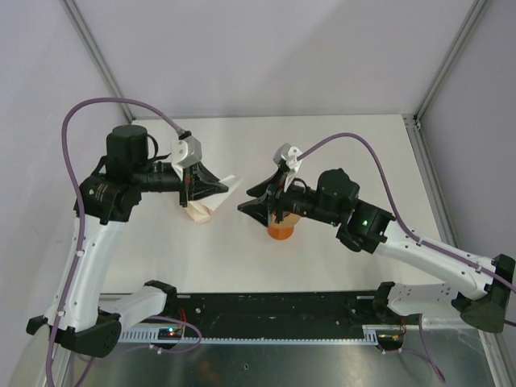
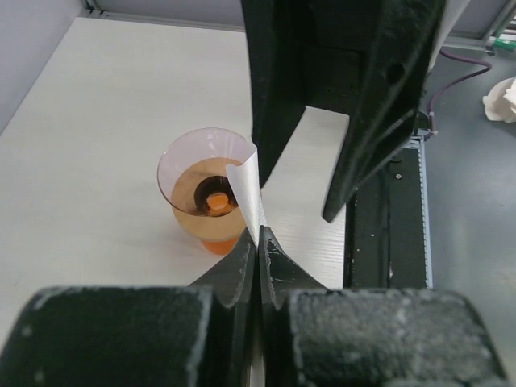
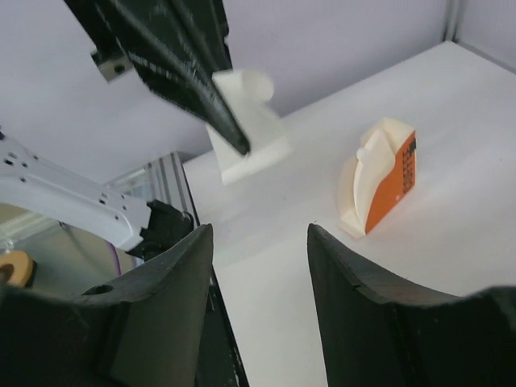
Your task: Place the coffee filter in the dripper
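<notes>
My left gripper (image 2: 258,234) is shut on the coffee filter (image 2: 251,196), a thin white paper that sticks up from between its fingertips. In the top view the left gripper (image 1: 222,188) holds the filter (image 1: 233,184) above the table, left of centre. The dripper (image 2: 202,190), a translucent pinkish-orange funnel, stands upright on the table to the right of the filter. In the top view the dripper (image 1: 280,231) is mostly hidden under my right gripper (image 1: 251,200). The right gripper (image 3: 260,230) is open and empty, facing the filter (image 3: 246,121).
A cream stack of folded filters with an orange band (image 3: 379,177) (image 1: 200,212) lies on the white table (image 1: 339,153), below the left gripper. A black rail (image 1: 274,310) runs along the near edge. Frame posts stand at the back corners.
</notes>
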Robot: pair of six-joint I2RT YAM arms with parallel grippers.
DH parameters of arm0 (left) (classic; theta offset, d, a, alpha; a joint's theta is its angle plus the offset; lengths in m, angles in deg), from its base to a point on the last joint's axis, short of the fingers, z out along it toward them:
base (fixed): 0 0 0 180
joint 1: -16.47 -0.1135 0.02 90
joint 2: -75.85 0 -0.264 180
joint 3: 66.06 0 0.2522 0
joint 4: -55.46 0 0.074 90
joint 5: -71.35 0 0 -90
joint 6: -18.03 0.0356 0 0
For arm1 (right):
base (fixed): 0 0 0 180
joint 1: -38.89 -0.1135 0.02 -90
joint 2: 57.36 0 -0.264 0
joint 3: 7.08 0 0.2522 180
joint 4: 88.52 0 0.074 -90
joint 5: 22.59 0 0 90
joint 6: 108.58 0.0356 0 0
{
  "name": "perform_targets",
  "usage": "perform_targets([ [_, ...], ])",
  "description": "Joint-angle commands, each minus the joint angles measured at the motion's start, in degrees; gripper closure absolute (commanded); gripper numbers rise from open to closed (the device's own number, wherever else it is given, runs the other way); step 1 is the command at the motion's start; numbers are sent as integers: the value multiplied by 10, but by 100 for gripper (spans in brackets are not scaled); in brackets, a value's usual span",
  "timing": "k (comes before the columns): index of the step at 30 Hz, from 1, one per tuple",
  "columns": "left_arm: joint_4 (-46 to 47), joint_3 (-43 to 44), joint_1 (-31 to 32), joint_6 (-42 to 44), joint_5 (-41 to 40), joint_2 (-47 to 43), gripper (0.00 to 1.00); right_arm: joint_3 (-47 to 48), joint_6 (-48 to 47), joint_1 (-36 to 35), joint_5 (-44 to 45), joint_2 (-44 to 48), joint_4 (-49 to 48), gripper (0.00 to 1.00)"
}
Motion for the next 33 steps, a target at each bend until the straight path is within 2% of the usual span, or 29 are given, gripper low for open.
perform_targets([
  [1,-21,22,5,-9,42,-3,94,5,42,31,-73,-3,-103,47],
  [11,-35,25,11,11,49,-2,94,5,93,63,-116,-30,-176,63],
  [15,-38,25,11,15,47,-1,95,5,101,67,-134,-37,-188,77],
  [17,-39,26,11,16,48,0,95,5,101,67,-144,-38,-190,92],
  [19,-39,27,11,15,46,1,93,5,92,67,-153,-36,-184,98],
  [20,-39,27,11,13,41,1,91,5,80,67,-156,-34,-173,99],
  [21,-39,28,11,10,35,2,81,5,69,67,-156,-29,-160,99],
  [24,-39,34,12,-3,3,4,42,5,-14,66,-148,-9,-82,100],
  [26,-38,41,11,-12,-18,7,27,5,-87,64,-139,11,-17,100],
  [30,-38,65,10,-31,-35,12,12,5,-214,64,-134,48,98,100],
  [33,-42,79,9,-32,-39,12,10,5,-293,62,-160,82,167,100],
])
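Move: Between the two grippers, the coffee filter's middle is about 5 cm to the right hand's left, 2 cm ahead and 3 cm above; the left hand grips it, with its middle some 1 cm right, ahead and above. From the right hand, the dripper is roughly 9 cm ahead, 6 cm right and 21 cm below. The filter packet stands about 15 cm ahead of the left hand, 13 cm to its left and 35 cm below. Rising about 4 cm with its fingertips tipping up some 10 degrees, the right hand closes on the filter's free end while the left hand holds the other end, easing back a little. The left then opens wide and lets go; the right keeps its pinch, sinks about 4 cm and draws some 4 cm right towards the dripper, fingertips tipping down again. ##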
